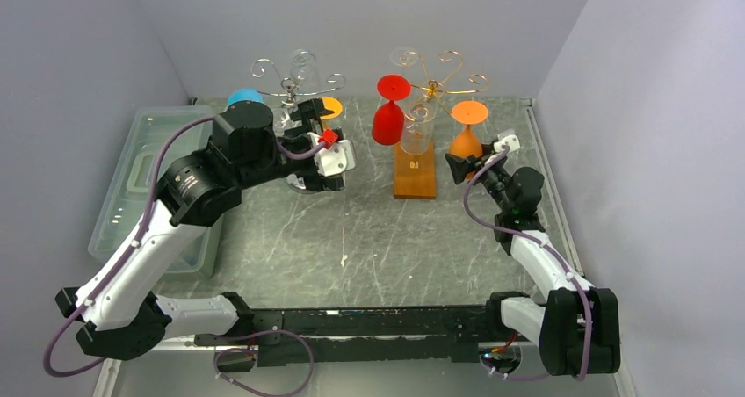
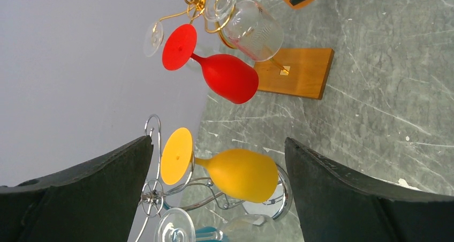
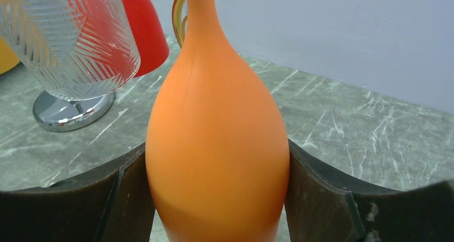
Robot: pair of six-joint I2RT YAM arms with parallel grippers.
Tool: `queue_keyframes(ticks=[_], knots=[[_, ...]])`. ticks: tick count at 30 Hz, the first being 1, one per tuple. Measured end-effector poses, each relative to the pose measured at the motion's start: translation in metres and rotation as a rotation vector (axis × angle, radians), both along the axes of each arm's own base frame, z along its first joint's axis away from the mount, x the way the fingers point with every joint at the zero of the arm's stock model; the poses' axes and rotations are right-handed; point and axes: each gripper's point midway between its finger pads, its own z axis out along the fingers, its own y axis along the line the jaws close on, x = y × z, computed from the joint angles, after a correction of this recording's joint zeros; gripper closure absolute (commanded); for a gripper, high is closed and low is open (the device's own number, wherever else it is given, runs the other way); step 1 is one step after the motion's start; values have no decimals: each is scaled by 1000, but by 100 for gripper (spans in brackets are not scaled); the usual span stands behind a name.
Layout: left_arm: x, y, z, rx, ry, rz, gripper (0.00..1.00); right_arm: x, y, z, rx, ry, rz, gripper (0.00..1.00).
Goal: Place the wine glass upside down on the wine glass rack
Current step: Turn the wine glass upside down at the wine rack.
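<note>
An orange wine glass [image 1: 466,140] [image 3: 217,119] is held upside down, foot up, beside the right arm of the gold wine glass rack [image 1: 432,85]. My right gripper [image 1: 466,162] [image 3: 217,151] is shut on its bowl, a finger pressed on each side. A gold wire of the rack shows next to the stem in the right wrist view. My left gripper [image 1: 303,147] [image 2: 218,143] stands open by the silver rack [image 1: 294,85] [image 2: 155,194], holding nothing. Beyond its fingers a yellow glass [image 2: 241,175] hangs upside down on that rack.
The gold rack's wooden base [image 1: 415,170] [image 2: 294,70] stands mid-table; a red glass [image 1: 387,120] [image 2: 225,76] and a clear patterned glass [image 1: 418,129] [image 3: 69,44] hang from it. The silver rack also carries a clear glass and a blue one [image 1: 243,97]. A clear plastic bin [image 1: 145,177] sits left.
</note>
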Motion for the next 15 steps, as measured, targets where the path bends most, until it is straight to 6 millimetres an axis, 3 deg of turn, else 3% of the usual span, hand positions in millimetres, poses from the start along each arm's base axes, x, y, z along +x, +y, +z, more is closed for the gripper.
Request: queue_keyframes(ticks=[2, 6, 7, 8, 15], knots=[[1, 0, -4, 7, 4, 4, 1, 0, -3, 1, 28, -8, -11, 98], [3, -1, -11, 20, 14, 7, 0, 2, -2, 0, 77, -4, -10, 37], [3, -1, -12, 20, 15, 7, 0, 3, -1, -1, 86, -1, -8, 8], [3, -1, -12, 21, 15, 8, 0, 4, -1, -1, 97, 2, -7, 1], [8, 1, -22, 29, 37, 40, 1, 8, -7, -10, 144, 52, -47, 0]])
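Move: The right hand still holds the upside-down orange wine glass by its bowl, the glass's middle some 4 cm above the fingers. The gold wine glass rack's post stands about 10 cm ahead and 10 cm left; a hanging clear glass is roughly 5 cm ahead, 11 cm left and 6 cm up, and the red glass 8 cm ahead, 17 cm left and 7 cm up. From the left hand the orange glass lies some 33 cm right, 12 cm ahead and 17 cm below. Nearly in place, the right hand rolls left-side-up about 10 degrees and opens, letting go of the orange bowl. ##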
